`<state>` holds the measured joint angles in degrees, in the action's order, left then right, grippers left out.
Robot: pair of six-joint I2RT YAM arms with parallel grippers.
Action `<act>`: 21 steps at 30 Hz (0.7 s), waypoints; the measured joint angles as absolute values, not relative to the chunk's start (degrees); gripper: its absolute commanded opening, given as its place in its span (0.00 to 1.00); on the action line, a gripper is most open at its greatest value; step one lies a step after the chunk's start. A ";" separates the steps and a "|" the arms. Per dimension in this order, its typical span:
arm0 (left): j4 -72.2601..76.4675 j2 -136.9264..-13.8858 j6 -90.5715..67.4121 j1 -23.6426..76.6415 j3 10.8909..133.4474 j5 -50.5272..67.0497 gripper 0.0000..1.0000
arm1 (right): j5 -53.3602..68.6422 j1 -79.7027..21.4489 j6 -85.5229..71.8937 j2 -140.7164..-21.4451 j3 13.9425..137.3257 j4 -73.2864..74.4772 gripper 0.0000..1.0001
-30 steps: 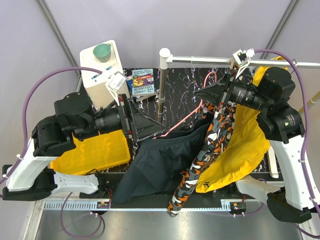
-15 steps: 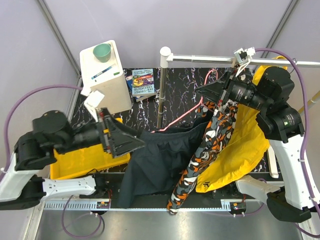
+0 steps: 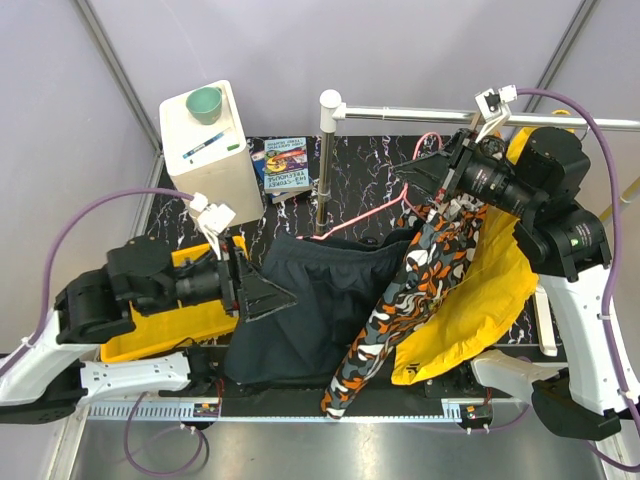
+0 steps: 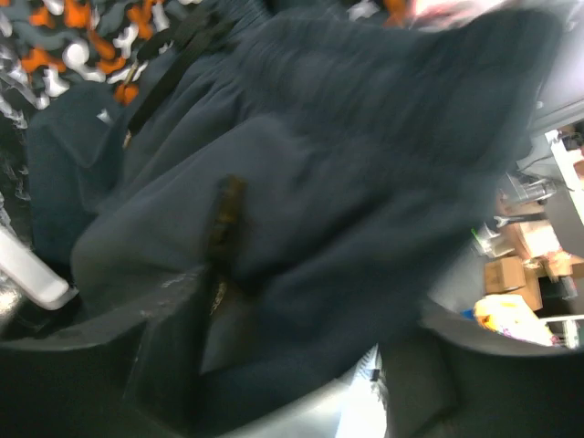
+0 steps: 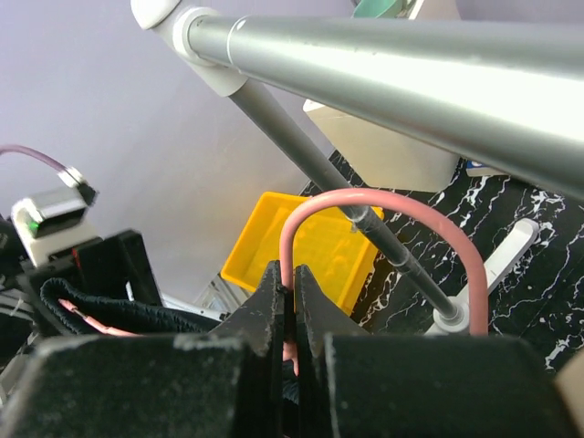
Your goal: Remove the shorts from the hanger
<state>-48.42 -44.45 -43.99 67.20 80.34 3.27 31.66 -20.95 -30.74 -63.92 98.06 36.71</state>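
Observation:
The dark navy shorts [image 3: 320, 300] hang from a pink wire hanger [image 3: 362, 217] and drape down over the table. My right gripper [image 3: 420, 178] is shut on the hanger just under the rail. In the right wrist view its jaws [image 5: 294, 274] pinch the pink hanger [image 5: 383, 203] wire, and the shorts' waistband [image 5: 100, 315] shows below left. My left gripper [image 3: 265, 297] sits at the shorts' left edge. In the left wrist view the shorts [image 4: 347, 164] fill the frame. Fabric lies between the left gripper [image 4: 301, 315] jaws, which stand wide apart.
A metal rail [image 3: 420, 118] on a post [image 3: 322, 180] crosses the back. An orange-and-grey patterned garment [image 3: 400, 310] and a yellow garment [image 3: 480, 290] hang at right. A yellow bin [image 3: 170, 320] is at left. A white box [image 3: 205, 150] and a book [image 3: 287, 165] stand behind.
My left arm drew back to the left and lower, then came in against the shorts' left edge. The right gripper shifted the hanger a little sideways. The waistband now stretches flatter.

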 measured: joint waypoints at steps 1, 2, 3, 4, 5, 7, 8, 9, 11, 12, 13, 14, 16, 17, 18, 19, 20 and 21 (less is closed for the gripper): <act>-48.42 -44.38 -44.36 67.20 79.50 3.14 0.33 | 31.27 -20.95 -31.03 -63.90 98.08 36.71 0.00; -48.51 -44.01 -44.53 67.20 78.37 2.76 0.27 | 30.61 -20.95 -31.42 -63.83 98.08 36.73 0.00; -48.82 -43.44 -44.91 67.20 77.34 2.44 0.20 | 29.95 -20.95 -31.66 -63.75 98.08 36.80 0.00; -49.34 -42.61 -45.23 67.20 76.49 1.98 0.12 | 29.30 -20.95 -31.81 -63.61 98.08 36.91 0.00; -49.82 -41.74 -45.76 67.20 75.92 1.48 0.00 | 28.77 -20.95 -31.90 -63.51 98.08 37.10 0.00; -51.11 -39.18 -46.74 67.20 75.29 -0.19 0.00 | 27.53 -20.95 -32.23 -63.20 98.08 37.50 0.00; -51.35 -37.95 -47.13 67.20 75.22 -1.04 0.00 | 26.94 -20.97 -32.49 -63.00 98.08 37.60 0.00; -51.46 -36.64 -47.53 67.20 75.22 -1.98 0.00 | 26.35 -20.97 -32.86 -62.83 98.06 37.63 0.00; -51.55 -33.78 -48.38 67.20 75.22 -3.49 0.00 | 25.45 -20.97 -33.76 -62.43 98.00 37.58 0.00; -51.75 -32.51 -48.77 67.20 75.22 -4.19 0.00 | 24.80 -20.97 -34.46 -62.24 97.97 37.56 0.00; -52.12 -31.33 -49.25 67.20 75.22 -4.86 0.00 | 24.29 -20.97 -35.27 -61.93 97.95 37.56 0.00; -52.77 -30.28 -49.74 67.20 75.22 -5.54 0.00 | 23.70 -20.97 -36.05 -61.60 97.95 37.58 0.00; -54.24 -28.88 -50.83 67.20 75.13 -6.83 0.00 | 22.85 -20.97 -37.15 -60.99 97.93 37.56 0.00; -54.57 -28.49 -51.22 67.20 74.94 -7.29 0.00 | 22.63 -20.97 -37.63 -60.73 97.93 37.54 0.00; -54.83 -28.32 -51.53 67.20 74.83 -7.62 0.00 | 22.48 -20.97 -38.13 -60.45 97.93 37.50 0.00; -55.16 -28.38 -51.72 67.20 74.85 -8.01 0.00 | 22.35 -20.97 -38.70 -60.20 97.91 37.30 0.00; -55.31 -28.64 -51.77 67.20 74.87 -8.21 0.00 | 22.59 -20.97 -39.53 -60.01 97.89 36.60 0.00; -55.61 -29.15 -51.75 67.20 75.09 -8.25 0.00 | 22.63 -20.97 -39.66 -59.99 97.86 36.32 0.00</act>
<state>-55.61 -29.15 -51.75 67.20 75.09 -8.25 22.63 -20.97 -39.66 -59.99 97.86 36.32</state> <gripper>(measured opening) 0.012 0.029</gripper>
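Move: The dark shorts' middle lies about 5 cm to the left hand's right, only a centimetre ahead and some 10 cm below it, with the near cloth spread right at its open fingers. From that hand the pink hanger is roughly 12 cm ahead, 14 cm right and 4 cm up, and the patterned garment 17 cm right, 2 cm ahead, 15 cm down. From the right hand, already gripping the hanger, the shorts are about 12 cm left, 13 cm back, 18 cm down. The left fingers shut on the side of the shorts below the waistband while the hand sinks about 3 cm, then haul the pinched cloth some 7 cm left, away from the hanger, turning slightly counter-clockwise. The right hand keeps its grip on the hanger by the hook and draws it about 2 cm right, then 2 cm up, turning some 10 degrees clockwise. ##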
